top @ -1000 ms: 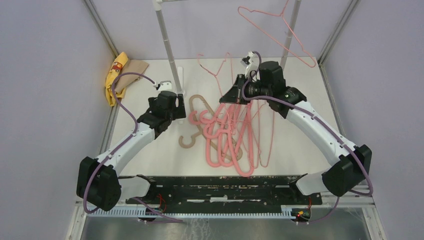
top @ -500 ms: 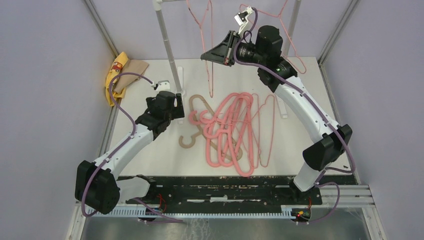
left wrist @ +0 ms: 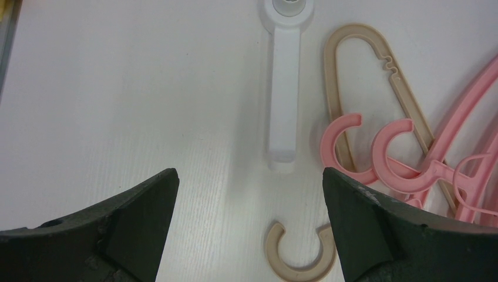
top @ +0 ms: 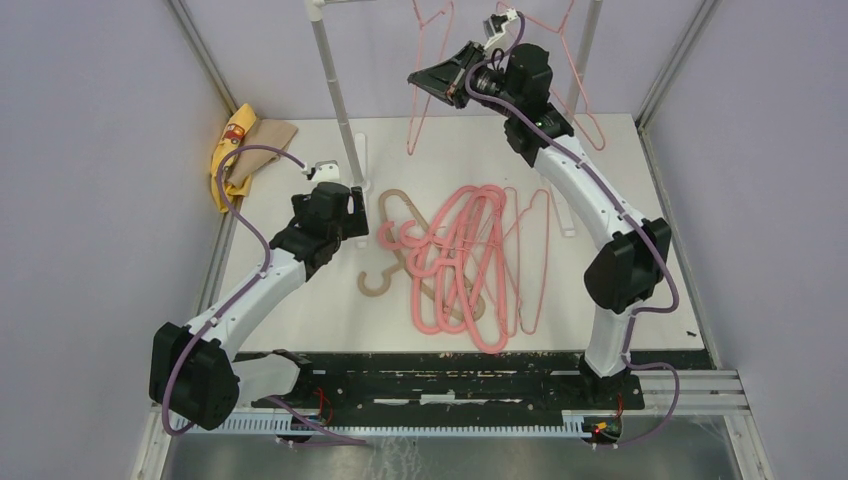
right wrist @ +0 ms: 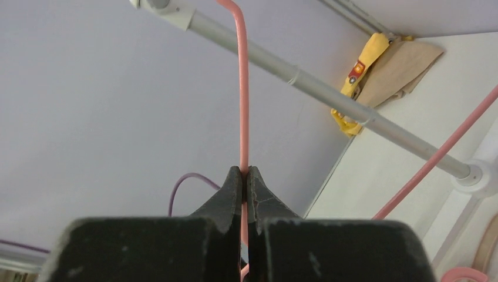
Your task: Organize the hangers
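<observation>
My right gripper [top: 414,78] is raised high by the white rack and is shut on a thin pink wire hanger [top: 412,140], which dangles below it. In the right wrist view the jaws [right wrist: 244,171] pinch that wire [right wrist: 240,88] just under the rack's bar [right wrist: 329,97]. Another pink wire hanger [top: 578,75] hangs at the rack's right end. A pile of pink hangers [top: 460,260] lies mid-table, with a tan hanger [top: 375,283] under its left side. My left gripper [top: 352,222] hovers open beside the pile, its fingers near the rack's white foot.
The rack's white poles [top: 335,90] rise from the back of the table, with a white foot [left wrist: 283,88] on the tabletop. A yellow-and-tan cloth [top: 232,150] lies at the back left corner. Purple walls enclose the table.
My right arm has risen and swung left, lifting the wire hanger from just above the pile up to the rack's bar. The left arm has stayed put.
</observation>
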You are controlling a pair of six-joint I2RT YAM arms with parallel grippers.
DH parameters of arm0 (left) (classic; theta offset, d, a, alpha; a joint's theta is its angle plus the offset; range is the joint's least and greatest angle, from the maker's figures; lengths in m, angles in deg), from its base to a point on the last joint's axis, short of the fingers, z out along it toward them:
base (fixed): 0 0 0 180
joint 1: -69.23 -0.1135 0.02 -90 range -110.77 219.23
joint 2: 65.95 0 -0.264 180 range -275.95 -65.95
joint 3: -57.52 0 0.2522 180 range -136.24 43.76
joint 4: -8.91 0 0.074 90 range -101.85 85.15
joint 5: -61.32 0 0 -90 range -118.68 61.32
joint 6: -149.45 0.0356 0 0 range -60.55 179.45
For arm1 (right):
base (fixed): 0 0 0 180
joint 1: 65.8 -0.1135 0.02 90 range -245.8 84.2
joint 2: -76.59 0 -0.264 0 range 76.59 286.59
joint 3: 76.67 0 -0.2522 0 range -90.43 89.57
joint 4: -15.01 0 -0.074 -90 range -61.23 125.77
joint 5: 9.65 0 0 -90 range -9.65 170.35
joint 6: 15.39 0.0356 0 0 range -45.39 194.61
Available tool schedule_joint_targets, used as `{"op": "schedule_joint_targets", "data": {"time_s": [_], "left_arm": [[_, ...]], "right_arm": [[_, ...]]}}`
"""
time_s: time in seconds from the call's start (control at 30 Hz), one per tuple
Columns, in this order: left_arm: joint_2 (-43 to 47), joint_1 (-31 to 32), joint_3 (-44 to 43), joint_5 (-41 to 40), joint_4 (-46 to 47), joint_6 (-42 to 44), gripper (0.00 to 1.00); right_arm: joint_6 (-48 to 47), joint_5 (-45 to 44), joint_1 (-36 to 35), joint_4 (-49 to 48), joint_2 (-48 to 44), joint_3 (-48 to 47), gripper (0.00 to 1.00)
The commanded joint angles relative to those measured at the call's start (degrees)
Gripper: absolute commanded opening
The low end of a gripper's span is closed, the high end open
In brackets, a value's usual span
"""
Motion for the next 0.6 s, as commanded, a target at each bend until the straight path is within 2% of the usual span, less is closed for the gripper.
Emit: {"op": "schedule_joint_targets", "data": {"time_s": [0.0,0.27,0.43,0.57], "left_arm": [[1.5,0.2,-2.3,-0.8,0.8,-0.9,0.99],[1.2,0.2,-1.7,-0.4,0.8,-0.9,0.99],[1.0,0.2,-1.6,-0.1,0.8,-1.1,0.99],[0.8,0.3,-1.6,0.1,0.8,-1.2,0.99]], "right_arm": [[4.0,-3.8,2.0,-9.1,-1.2,0.8,0.01],[4.1,-5.8,3.7,-7.1,-3.9,8.5,0.02],[3.5,-6.3,4.4,-6.5,-6.3,14.3,0.18],[-1.8,-7.8,4.3,-1.5,-10.2,16.2,0.45]]}}
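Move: The right hand holds a thin pink hanger by its wire; the spot on the rack's rail for its hook lies about 4 cm ahead, 3 cm to the right and some 10 cm above. The left post's top stands about 13 cm to the hand's left and 4 cm ahead, at rail height; the already hung hanger is roughly 22 cm right, 5 cm ahead and 3 cm higher. From the idle left hand the rail spot is some 14 cm ahead, 20 cm right and 39 cm up. Still pinching the thin hanger's wire, the right hand carries it about 3.5 cm forward at the rail and some 3 cm to the right, nearly level at first, then turns the motion downward to set the hook over the rail. It sinks roughly 5 cm in all and slides a little farther right while the wrist swings some 10 degrees clockwise and dips slightly, and late in the descent the fingers open to about a third, loosening their pinch with the wire still between them. ##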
